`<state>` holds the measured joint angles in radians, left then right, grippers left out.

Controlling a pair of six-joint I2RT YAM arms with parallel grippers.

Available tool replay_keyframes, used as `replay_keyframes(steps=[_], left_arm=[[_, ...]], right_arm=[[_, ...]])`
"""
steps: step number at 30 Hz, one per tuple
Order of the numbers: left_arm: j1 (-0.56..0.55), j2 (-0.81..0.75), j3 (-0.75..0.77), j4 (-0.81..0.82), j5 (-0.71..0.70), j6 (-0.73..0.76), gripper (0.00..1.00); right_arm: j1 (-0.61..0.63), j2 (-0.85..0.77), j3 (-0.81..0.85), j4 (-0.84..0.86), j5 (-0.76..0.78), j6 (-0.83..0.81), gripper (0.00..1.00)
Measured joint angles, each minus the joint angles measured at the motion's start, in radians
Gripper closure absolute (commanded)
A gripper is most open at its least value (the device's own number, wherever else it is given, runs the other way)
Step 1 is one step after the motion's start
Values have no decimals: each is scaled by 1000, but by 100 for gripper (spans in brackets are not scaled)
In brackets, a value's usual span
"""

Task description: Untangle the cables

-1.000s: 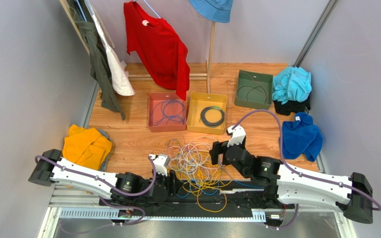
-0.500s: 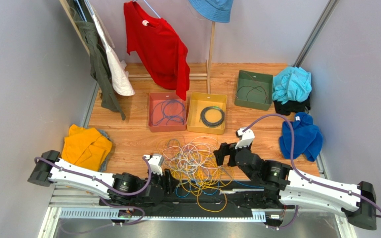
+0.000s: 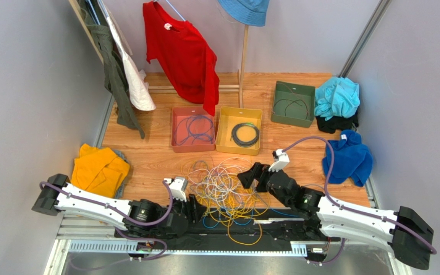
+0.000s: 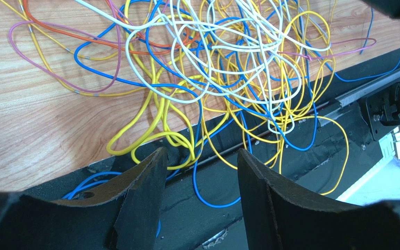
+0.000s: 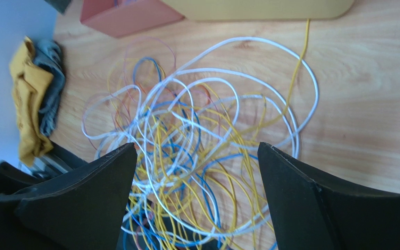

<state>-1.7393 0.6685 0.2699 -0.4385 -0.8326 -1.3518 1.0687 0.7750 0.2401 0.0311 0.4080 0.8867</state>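
The cables (image 3: 223, 190) lie in one tangled heap of yellow, white, blue and purple loops on the wooden table, spilling over the black rail at the near edge. My left gripper (image 3: 198, 204) is open at the heap's near-left side. In the left wrist view it (image 4: 202, 152) hangs over the rail with loose yellow and blue loops (image 4: 212, 192) lying below the gap. My right gripper (image 3: 247, 175) is wide open at the heap's right edge. The right wrist view shows it (image 5: 197, 147) above the cables (image 5: 197, 156), holding nothing.
Behind the heap stand a pink tray (image 3: 174, 129) with a blue-purple cable, a yellow tray (image 3: 222, 129) with a black coil and a green tray (image 3: 277, 104). An orange cloth (image 3: 99, 169) lies left, blue cloths (image 3: 348, 157) right. A red shirt (image 3: 185, 54) hangs at the back.
My right gripper has swung left and lower, closer to the heap's right edge. The left gripper has shifted slightly left. Both have stayed open.
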Motion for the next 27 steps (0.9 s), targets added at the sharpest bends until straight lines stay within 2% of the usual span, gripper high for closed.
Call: replay_keyframes(steps=[1,2,4,5,7,8,11,14,21,27], left_arm=[[0,0,0,0,0,-1,40],[0,-1,0,0,0,-1,40],[0,-1,0,-1,0,-1,40],[0,-1,0,-1,0,-1,40],[0,-1,0,-3,0,-2,40],[0,-1,0,-4,0,-1,40],[0,-1,0,-8,0,-1,40],[0,-1,0,-9,-1,2,40],[0,-21,44,-53,-45,40,40],[0,-61,97,-98,-99,60,40]], right_arm=[[-18,14,0,35,-9,6,19],[-37,29,0,68,-18,10,34],[-78,64,0,122,-40,15,51],[-109,91,0,154,-64,31,65],[-146,122,2,184,-90,31,79],[-161,130,5,188,-101,34,98],[-172,117,41,173,-127,19,100],[-172,55,141,85,-138,-32,100],[-172,-74,562,-123,-148,-218,100],[-172,20,954,-277,-144,-365,100]])
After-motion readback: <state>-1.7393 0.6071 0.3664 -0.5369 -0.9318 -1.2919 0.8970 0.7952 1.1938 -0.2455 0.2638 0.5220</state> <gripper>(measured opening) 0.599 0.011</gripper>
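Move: The yellow cable strand that the right fingers will shut on runs out of the tangle towards the ochre box, roughly 4 cm ahead of the right hand, 1 cm to its left and about level in height. The main white loops lie some 6 cm left and 1 cm ahead, about 4 cm below; the ochre box is about 18 cm ahead and 3 cm left, 3 cm below. From the left hand that strand is about 14 cm ahead, 15 cm to the right and 1 cm higher. The right fingers shut fully and pinch the yellow cable after a reach of about 4 cm forward; the right hand then whips it almost straight up, ending some 37 cm higher, while its fingertips tip up about 30 degrees. Late on, the empty left hand, still open, rises about 4 cm off the near-left side of the tangle and eases slightly forward. ##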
